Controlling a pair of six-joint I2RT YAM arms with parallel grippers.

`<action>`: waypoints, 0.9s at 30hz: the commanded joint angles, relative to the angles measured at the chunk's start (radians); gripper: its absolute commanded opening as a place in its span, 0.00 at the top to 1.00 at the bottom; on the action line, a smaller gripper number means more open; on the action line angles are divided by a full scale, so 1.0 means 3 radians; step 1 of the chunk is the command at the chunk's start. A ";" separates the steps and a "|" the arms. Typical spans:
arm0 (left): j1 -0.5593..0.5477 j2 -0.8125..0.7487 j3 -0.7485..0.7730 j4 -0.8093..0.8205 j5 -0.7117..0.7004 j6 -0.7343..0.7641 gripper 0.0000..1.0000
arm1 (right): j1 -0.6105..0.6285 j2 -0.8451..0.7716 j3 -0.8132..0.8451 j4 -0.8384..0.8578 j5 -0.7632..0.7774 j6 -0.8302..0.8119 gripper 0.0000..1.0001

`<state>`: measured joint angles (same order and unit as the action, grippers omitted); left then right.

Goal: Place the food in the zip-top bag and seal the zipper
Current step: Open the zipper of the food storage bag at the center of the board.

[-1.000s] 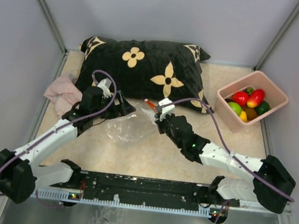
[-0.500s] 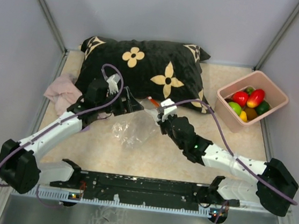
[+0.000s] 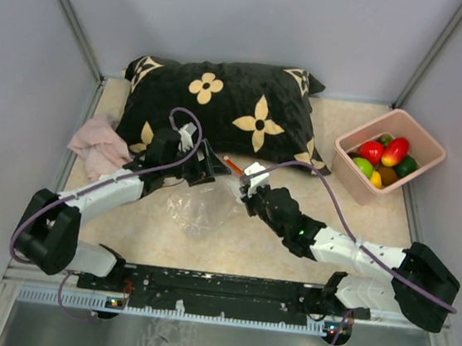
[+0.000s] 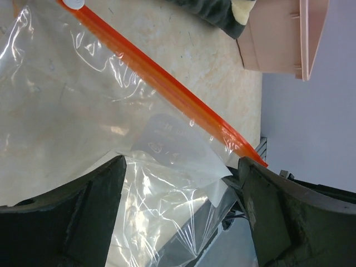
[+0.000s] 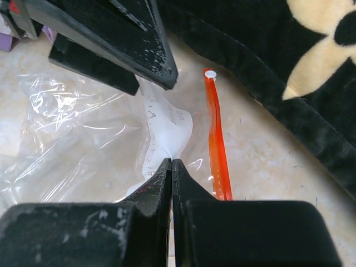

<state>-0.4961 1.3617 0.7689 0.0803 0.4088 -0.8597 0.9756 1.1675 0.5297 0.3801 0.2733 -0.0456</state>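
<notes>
The clear zip-top bag [image 3: 200, 209] hangs crumpled over the table between my grippers. Its red-orange zipper [image 3: 234, 164] runs toward the pillow and also shows in the right wrist view [image 5: 214, 133] and the left wrist view [image 4: 167, 89]. My right gripper [image 5: 172, 161] is shut on the bag's plastic at a white label [image 5: 167, 125], just left of the zipper. My left gripper [image 4: 178, 167] is open, its fingers [image 4: 94, 206] standing on either side of a raised fold of the bag [image 4: 161, 189]. The food [image 3: 385, 157] lies in the pink bin.
A black pillow [image 3: 222, 105] with cream flowers lies behind the bag. The pink bin [image 3: 354, 187] stands at the right. A pink cloth [image 3: 96, 145] lies at the left, by the pillow. Grey walls close in both sides.
My left arm has swung right and forward, bringing its open gripper over the bag next to the right gripper. The right gripper has kept its hold; the bag shifted slightly.
</notes>
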 commanded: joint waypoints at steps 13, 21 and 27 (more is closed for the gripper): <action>-0.0140 0.0352 -0.0144 0.0426 0.0070 -0.0038 0.25 | 0.0090 0.0198 -0.0123 0.0614 -0.0353 -0.0246 1.00; -0.0164 0.0464 -0.0239 0.0564 0.0089 -0.0039 0.35 | 0.0153 0.0228 -0.0173 0.0640 -0.0436 -0.0318 1.00; -0.0177 0.0516 -0.0279 0.0606 0.0082 -0.0004 0.54 | 0.0164 0.0297 -0.0154 0.0618 -0.0486 -0.0320 1.00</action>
<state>-0.5400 1.5002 0.6983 0.2111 0.4274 -0.8707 1.0126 1.2400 0.4709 0.4923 0.1459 -0.1295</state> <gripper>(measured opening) 0.523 0.005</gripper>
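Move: The bag's white label, which my right hand already pinches at its edge, is what my left hand goes for: about 6 cm below it, 2 cm back and 3 cm to its right. The middle of the orange zipper is some 5 cm ahead, 4 cm right and 9 cm below my left hand; the pillow's middle is about 22 cm ahead, level sideways, 4 cm lower. From my right hand, the label is roughly 2 cm ahead, 3 cm left and 1 cm lower. I lower my left hand about 5 cm onto the label area beside my right fingertips, easing slightly back and right, and bring its wide-open fingers to about half open so that they straddle the raised film. Meanwhile my right hand, fingers still shut on the film, carries it some 4 cm down, back and left, turning about 10 degrees counter-clockwise. ##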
